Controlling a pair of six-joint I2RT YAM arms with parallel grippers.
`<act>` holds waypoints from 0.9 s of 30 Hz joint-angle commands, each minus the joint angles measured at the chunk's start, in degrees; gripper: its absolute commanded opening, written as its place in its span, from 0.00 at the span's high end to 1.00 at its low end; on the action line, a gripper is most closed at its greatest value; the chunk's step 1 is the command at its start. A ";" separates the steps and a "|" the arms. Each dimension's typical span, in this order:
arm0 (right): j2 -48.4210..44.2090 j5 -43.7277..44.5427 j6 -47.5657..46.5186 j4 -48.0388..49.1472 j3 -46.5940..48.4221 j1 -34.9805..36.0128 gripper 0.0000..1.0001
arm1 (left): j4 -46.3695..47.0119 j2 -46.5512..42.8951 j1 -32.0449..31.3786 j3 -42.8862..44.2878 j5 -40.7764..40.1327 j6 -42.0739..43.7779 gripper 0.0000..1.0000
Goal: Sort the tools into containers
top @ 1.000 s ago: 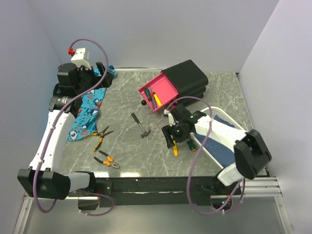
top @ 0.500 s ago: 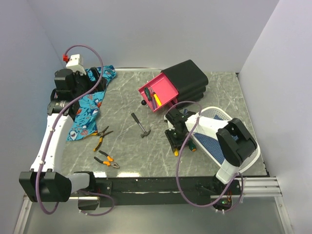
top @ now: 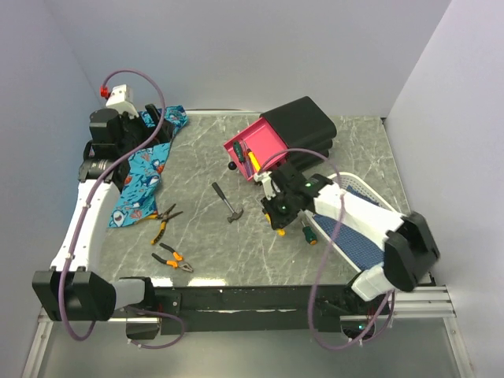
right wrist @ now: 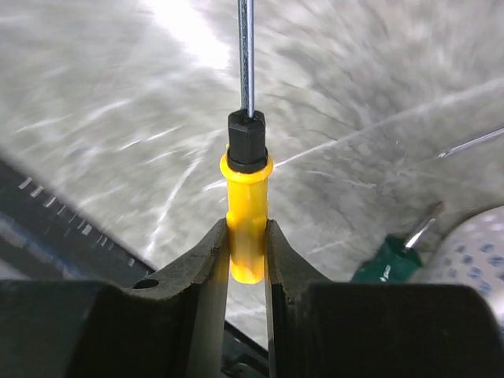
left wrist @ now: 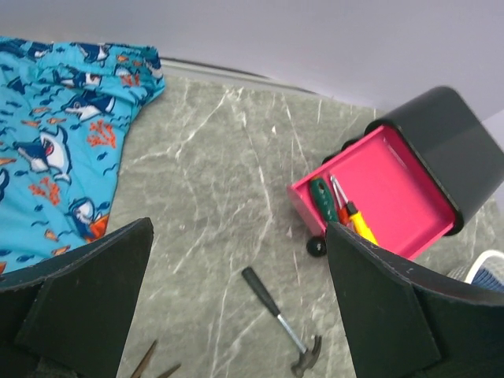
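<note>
My right gripper is shut on the yellow handle of a screwdriver, whose steel shaft points away from the wrist over the marble table. A green-handled screwdriver lies just right of it. The black-handled hammer lies mid-table. Two orange-handled pliers lie at the front left. One pink drawer stands pulled out of the black cabinet, with a green screwdriver and a yellow one inside. High at the back left, my left gripper is open and holds nothing.
A shark-patterned blue cloth lies at the back left. A white basket with blue fabric in it sits at the right, under my right arm. The drawer's black knob faces the hammer.
My right gripper has closed on the yellow screwdriver's handle and shifted slightly toward the drawer. The left arm has drawn back a little.
</note>
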 commanded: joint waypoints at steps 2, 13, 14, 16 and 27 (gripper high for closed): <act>-9.74 -6.37 -10.66 1.94 4.18 0.51 1.00 | 4.96 5.37 0.07 4.62 1.61 -4.24 0.03; 5.10 14.96 -12.33 10.21 28.51 -0.80 1.00 | 4.61 6.36 0.07 2.52 3.11 -6.18 0.03; 6.68 16.29 -12.42 10.38 30.01 -1.50 1.00 | 4.78 4.96 0.07 1.38 2.76 -6.10 0.03; 10.37 19.81 -13.03 10.82 32.74 -2.03 1.00 | 5.31 3.29 0.07 0.41 2.84 -5.04 0.03; 21.01 28.16 -16.11 14.95 37.75 -3.88 0.90 | 8.30 -0.59 2.80 -4.25 6.18 -6.62 0.03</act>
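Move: Ahead of the right hand, which already holds the second yellow screwdriver clear of the table, the open pink drawer lies about 27 cm farther out and 4 cm left, roughly level with it. The black cabinet is about 30 cm ahead and 8 cm right; the hammer 9 cm ahead and 12 cm left, the loose green screwdriver 1 cm ahead and 10 cm right, both 7 cm below. From the left hand the drawer is some 10 cm ahead, 25 cm right, 23 cm below. Lifting first, the right hand swings the yellow screwdriver forward about 21 cm to the pink drawer, climbing some 16 cm and then sinking 6 to 7 towards the tools in it; the wrist tips the fingers forward some 35 degrees and they keep their pinch on the handle. The open left hand reaches out 4 cm, dipping, and comes back. ##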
